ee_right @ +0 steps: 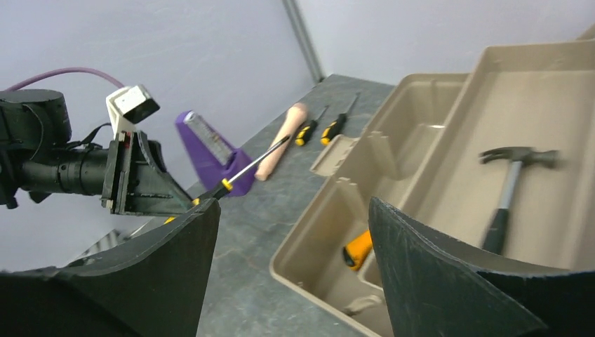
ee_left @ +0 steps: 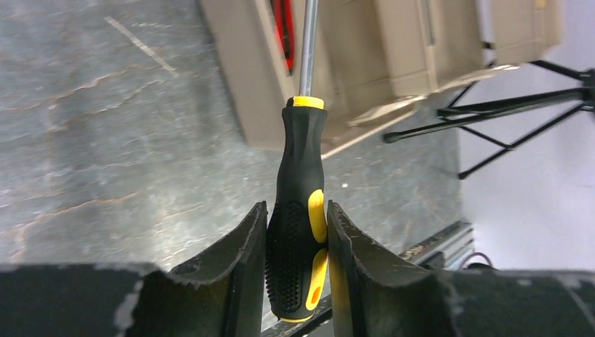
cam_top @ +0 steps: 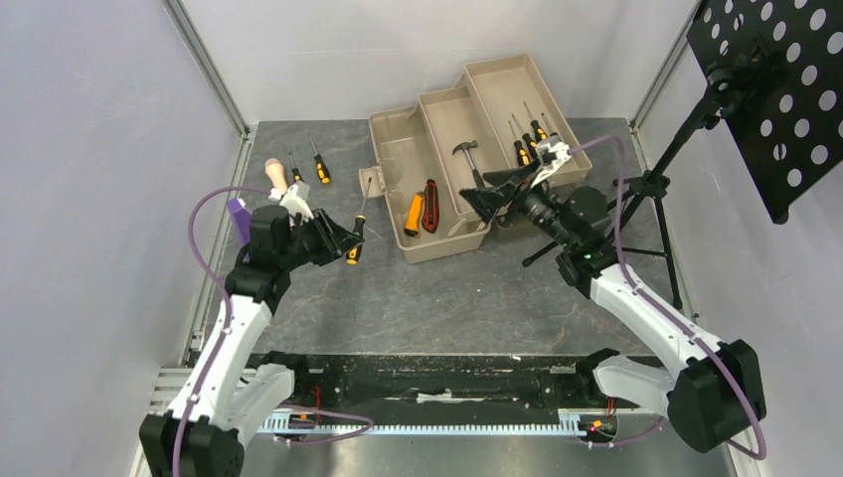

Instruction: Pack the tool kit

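Note:
The tan toolbox (cam_top: 390,149) lies open at the back of the table with its trays folded out. Inside lie a hammer (cam_top: 467,155), a red-black utility knife (cam_top: 430,206), an orange tool (cam_top: 414,214) and several screwdrivers (cam_top: 527,139). My left gripper (cam_top: 348,238) is shut on a black-and-yellow screwdriver (ee_left: 298,232). It holds the handle, and the shaft points toward the box. Above the box's front compartment my right gripper (cam_top: 475,197) hangs open and holds nothing. In the right wrist view the gripper (ee_right: 291,203) frames the orange tool (ee_right: 358,249), with the hammer (ee_right: 509,189) beyond.
Two small screwdrivers (cam_top: 295,169) (cam_top: 320,164) lie on the table left of the box. Next to them are a beige rod (cam_top: 276,176) and a purple block (cam_top: 238,211). A black tripod stand (cam_top: 656,189) with a perforated panel (cam_top: 775,79) occupies the right side.

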`<state>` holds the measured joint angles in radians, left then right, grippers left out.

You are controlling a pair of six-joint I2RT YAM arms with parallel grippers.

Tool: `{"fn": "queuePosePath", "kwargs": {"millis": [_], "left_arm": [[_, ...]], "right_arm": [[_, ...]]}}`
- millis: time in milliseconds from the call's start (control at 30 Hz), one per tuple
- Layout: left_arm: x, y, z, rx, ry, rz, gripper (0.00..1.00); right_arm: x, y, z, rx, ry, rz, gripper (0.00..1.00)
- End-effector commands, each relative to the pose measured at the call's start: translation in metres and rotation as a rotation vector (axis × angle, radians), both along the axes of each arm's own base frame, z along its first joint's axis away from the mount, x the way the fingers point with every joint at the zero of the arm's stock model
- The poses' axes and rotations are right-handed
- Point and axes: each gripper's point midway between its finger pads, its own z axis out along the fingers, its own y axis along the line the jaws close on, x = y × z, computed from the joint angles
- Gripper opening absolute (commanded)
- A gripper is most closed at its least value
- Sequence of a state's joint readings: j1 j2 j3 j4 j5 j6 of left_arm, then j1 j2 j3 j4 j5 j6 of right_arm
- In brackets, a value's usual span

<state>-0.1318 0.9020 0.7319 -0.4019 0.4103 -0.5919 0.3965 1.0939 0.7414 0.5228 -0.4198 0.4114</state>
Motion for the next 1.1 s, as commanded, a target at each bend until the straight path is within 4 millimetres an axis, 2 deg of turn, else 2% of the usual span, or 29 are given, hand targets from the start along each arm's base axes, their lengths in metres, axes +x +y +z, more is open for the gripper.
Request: {"fn": "queuePosePath", "kwargs": {"millis": [0, 200, 333, 467, 600, 733, 867, 1067], "left_arm": [[-0.003, -0.022, 0.054, -0.188, -0.18, -0.02, 0.02], [-0.021, -0.05, 0.094, -0.339, -0.333, -0.101, 0.02], [-0.032, -0.072, 0.109, -0.402, -0.389, -0.162, 0.02], [-0.039, -0.093, 0.114, -0.446, -0.408, -0.211, 0.02], [-0.041, -0.106, 0.115, -0.485, -0.419, -0.23, 0.02], [-0.042, -0.115, 0.116, -0.486, -0.423, -0.25, 0.02], [-0.043, -0.121, 0.117, -0.491, -0.429, -0.258, 0.02], [-0.038, -0.122, 0.11, -0.452, -0.413, -0.247, 0.03]], "right_arm": [[-0.013, 0.033, 0.017, 0.069, -0.007, 0.08, 0.79], [-0.023, 0.077, 0.009, 0.15, 0.093, 0.176, 0.76], [-0.028, 0.099, 0.006, 0.202, 0.146, 0.23, 0.75], [-0.035, 0.111, 0.008, 0.264, 0.177, 0.282, 0.74], [-0.039, 0.121, 0.003, 0.286, 0.209, 0.319, 0.72], [-0.044, 0.126, 0.001, 0.308, 0.223, 0.356, 0.64], [-0.049, 0.132, 0.002, 0.32, 0.226, 0.4, 0.45], [-0.048, 0.132, -0.002, 0.293, 0.221, 0.402, 0.03]]}}
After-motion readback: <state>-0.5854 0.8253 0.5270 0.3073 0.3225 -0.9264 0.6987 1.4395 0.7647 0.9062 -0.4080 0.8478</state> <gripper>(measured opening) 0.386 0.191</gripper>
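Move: The left hand holds the screwdriver, whose middle is about 3 cm ahead, 1 cm right and 4 cm above it; the open right gripper waits some 26 cm right, 5 cm ahead and 13 cm higher. From the right hand that screwdriver lies about 25 cm left, 2 cm back and 9 cm lower. Also from the right hand, the red cutter in the lower bin is 12 cm left, 11 cm ahead and 30 cm down, the hammer 4 cm left, 12 cm ahead and 17 cm down. Bring the left gripper about 12 cm right, 8 cm up and a little back, rolling its left side down, tipping its fingers up and turning it clockwise, to offer the held screwdriver. Meanwhile swing the open right gripper some 13 cm left and slightly back, dipping before easing up a little, turning counter-clockwise. Once near, close it to pinch the handle's neck just under the yellow collar; keep the left grip shut. ##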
